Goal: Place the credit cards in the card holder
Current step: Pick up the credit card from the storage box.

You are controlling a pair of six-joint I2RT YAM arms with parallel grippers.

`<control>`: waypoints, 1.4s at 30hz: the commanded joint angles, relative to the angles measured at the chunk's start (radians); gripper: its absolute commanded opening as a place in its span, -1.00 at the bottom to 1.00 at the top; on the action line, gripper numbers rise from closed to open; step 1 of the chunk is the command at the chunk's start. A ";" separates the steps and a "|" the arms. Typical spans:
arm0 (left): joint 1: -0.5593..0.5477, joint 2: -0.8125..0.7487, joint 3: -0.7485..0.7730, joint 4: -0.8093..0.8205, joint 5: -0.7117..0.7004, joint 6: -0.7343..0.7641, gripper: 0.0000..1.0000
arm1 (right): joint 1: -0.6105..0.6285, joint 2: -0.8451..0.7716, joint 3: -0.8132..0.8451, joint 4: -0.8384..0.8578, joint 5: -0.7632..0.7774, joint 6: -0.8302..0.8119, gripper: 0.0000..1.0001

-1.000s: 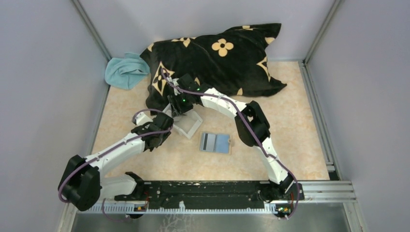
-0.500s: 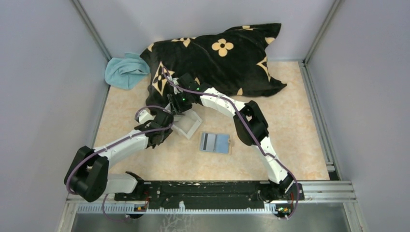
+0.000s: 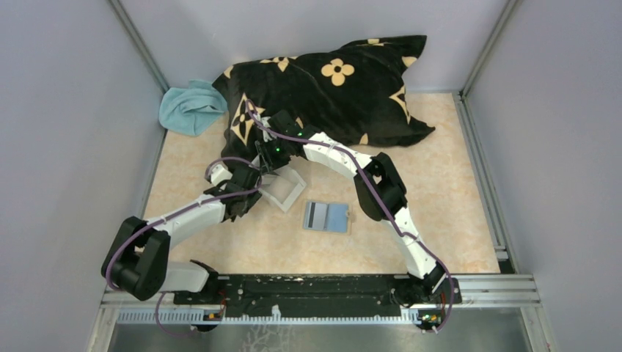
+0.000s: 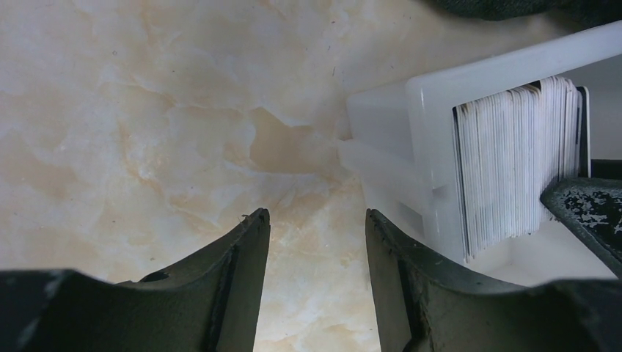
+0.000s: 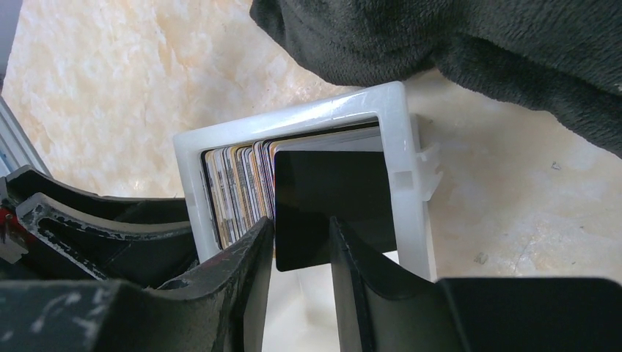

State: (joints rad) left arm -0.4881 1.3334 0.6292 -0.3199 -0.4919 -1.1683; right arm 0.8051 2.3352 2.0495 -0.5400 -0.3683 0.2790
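A white tray (image 3: 287,192) sits mid-table and holds several credit cards (image 5: 235,187) standing on edge. One black card (image 5: 330,198) leans out at the front of the stack. My right gripper (image 5: 301,231) hangs over the tray, open with a narrow gap, and the black card's lower corner shows between its fingers. My left gripper (image 4: 317,216) is open over bare table, its right finger close to the tray (image 4: 440,95) corner. The card holder (image 3: 328,217) lies open to the right of the tray, showing grey and light blue, away from both grippers.
A black pillow with tan flowers (image 3: 330,88) lies along the back, its edge just behind the tray. A teal cloth (image 3: 189,106) is in the back left corner. Grey walls close three sides. A metal rail (image 3: 484,282) runs along the front.
My left arm has shifted slightly forward and right, lowering its gripper a little beside the tray. The right gripper's jaws have narrowed over the black card.
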 commanded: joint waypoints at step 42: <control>0.025 -0.056 0.062 -0.133 0.021 0.054 0.20 | 0.011 -0.261 -0.159 0.117 0.227 -0.057 -0.83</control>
State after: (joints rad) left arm -0.4686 1.3136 0.6399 -0.3954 -0.4541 -1.1473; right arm 0.8150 2.1925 1.9224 -0.4957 -0.2020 0.2485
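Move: The black credit card stands in the storage box right under the right hand's open fingers, its middle some 2 cm ahead, 1 cm left and 2 cm below. The white card stack is about 2 cm back and 2 cm left of that hand, 3 cm below; the storage box's middle, 3 cm back, 3 cm right and 4 cm down. From the left hand the black card is about 5 cm ahead, 10 cm right and 3 cm higher. The right hand closes, pinching the black card's edge, then draws it about 3 cm up and 2 cm right. ##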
